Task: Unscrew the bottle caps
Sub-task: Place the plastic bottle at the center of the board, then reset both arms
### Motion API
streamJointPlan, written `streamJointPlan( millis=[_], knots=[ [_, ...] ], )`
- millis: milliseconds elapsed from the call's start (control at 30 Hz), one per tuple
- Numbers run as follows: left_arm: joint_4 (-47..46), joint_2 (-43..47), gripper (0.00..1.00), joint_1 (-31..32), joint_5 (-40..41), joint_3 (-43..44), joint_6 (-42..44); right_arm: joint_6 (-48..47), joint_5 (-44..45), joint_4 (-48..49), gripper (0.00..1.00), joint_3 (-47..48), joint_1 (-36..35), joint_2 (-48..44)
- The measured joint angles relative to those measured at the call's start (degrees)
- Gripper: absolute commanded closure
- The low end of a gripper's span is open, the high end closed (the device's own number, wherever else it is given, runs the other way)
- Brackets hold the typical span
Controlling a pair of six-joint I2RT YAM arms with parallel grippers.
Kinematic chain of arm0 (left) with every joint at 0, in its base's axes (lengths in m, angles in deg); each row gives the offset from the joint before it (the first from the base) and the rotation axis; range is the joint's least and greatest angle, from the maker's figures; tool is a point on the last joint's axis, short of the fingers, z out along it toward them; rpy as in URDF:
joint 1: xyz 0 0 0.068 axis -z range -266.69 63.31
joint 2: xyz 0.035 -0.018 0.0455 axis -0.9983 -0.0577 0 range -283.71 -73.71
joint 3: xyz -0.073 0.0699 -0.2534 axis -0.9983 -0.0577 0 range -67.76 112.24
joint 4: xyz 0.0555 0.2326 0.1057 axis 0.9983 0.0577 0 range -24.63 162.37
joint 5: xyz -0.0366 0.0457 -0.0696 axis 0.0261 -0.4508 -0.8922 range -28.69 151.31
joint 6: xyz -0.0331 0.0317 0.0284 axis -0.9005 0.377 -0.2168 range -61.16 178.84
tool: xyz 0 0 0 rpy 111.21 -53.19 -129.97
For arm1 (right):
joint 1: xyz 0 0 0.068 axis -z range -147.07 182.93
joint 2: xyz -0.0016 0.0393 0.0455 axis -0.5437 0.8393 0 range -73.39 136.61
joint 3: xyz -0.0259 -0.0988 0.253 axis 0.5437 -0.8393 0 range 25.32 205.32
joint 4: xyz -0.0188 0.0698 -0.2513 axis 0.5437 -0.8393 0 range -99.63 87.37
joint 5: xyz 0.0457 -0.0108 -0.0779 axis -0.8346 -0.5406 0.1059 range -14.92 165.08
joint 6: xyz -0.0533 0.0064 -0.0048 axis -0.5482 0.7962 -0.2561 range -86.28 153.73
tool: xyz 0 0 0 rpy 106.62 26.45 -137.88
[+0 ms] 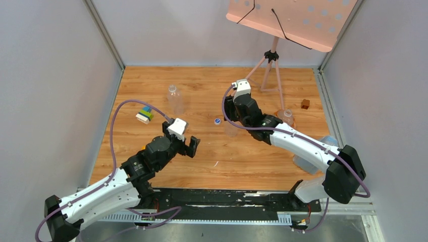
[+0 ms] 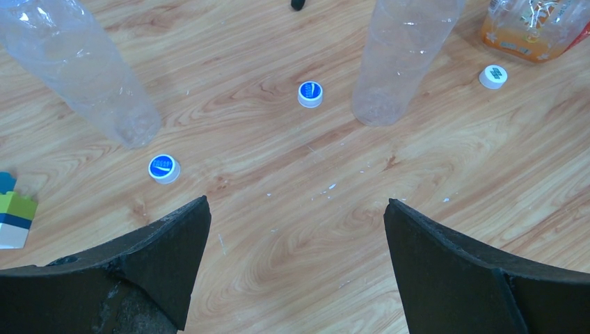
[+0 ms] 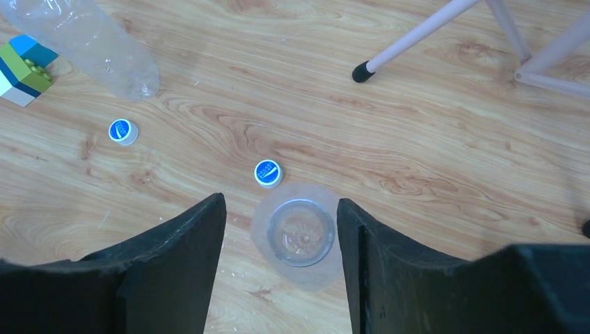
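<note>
Two blue-topped bottle caps (image 3: 267, 173) (image 3: 122, 131) lie loose on the wood floor; the left wrist view shows them as well (image 2: 310, 94) (image 2: 164, 168), plus a white cap (image 2: 493, 76) further right. My right gripper (image 3: 281, 200) hangs open over an upright clear bottle (image 3: 302, 233) whose mouth is uncapped and sits between the fingers, nearer the right one. Seen from above, this gripper (image 1: 231, 117) is just behind that bottle (image 1: 231, 130), beside a blue cap (image 1: 217, 121). My left gripper (image 2: 298, 202) (image 1: 186, 147) is wide open over bare floor, holding nothing.
A second clear bottle (image 1: 175, 98) stands at the back left. An orange-labelled bottle (image 1: 287, 117) stands by the right arm. Stacked toy bricks (image 1: 145, 115), a brown cube (image 1: 305, 104) and a pink stand's tripod legs (image 1: 272, 70) are also on the floor. Grey walls enclose three sides.
</note>
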Motion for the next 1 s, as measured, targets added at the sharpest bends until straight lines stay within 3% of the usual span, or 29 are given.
streamJointPlan(
  millis=[133,300,500,667,800,1000],
  knots=[
    [0.0,-0.59,0.0,0.0,0.2,0.0,0.02,0.13,-0.46,-0.83,0.16,0.02,0.02,-0.24],
    [0.02,-1.46,0.0,0.0,1.42,0.0,0.2,-0.74,-0.94,-1.57,0.06,0.02,0.42,-3.13],
    [0.55,-3.08,0.0,-2.21,2.6,0.63,0.48,-2.03,-1.36,-2.03,0.04,0.11,2.14,-12.24],
    [3.54,-3.56,0.0,-10.62,1.27,4.76,-0.15,-2.14,-1.86,-3.23,0.04,0.09,6.25,-20.83],
    [5.88,-3.56,0.0,-20.11,-0.44,8.87,-1.68,-0.48,-6.05,-6.43,0.04,-0.39,16.13,-26.95],
    [10.67,-3.34,0.0,-22.49,4.28,12.74,-7.82,2.16,-13.86,-12.13,0.03,-3.85,28.15,-32.76]
  ],
)
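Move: The uncapped plastic bottle stands upright between the right hand's already loosened fingers, its middle level with that hand and about 6 cm below it. Its blue cap lies about 6 cm ahead and 6 cm left of the right hand, 15 cm down. Down there too, a white cap lies 14 cm to the right and 3 cm back; the orange-label bottle is level, 21 cm right. From the empty left hand the plastic bottle is some 17 cm ahead and 15 cm right. Upwards first, the right hand spreads its fingers wide and comes clear of the plastic bottle, then sweeps right, away from it towards the orange-label bottle. It ends about 18 cm to the right and 12 cm higher after a slight dip, having tipped up, rolled its left side up and swung clockwise. The open left hand sinks a little, then goes left, forward and up, turning some 30 degrees counter-clockwise. ##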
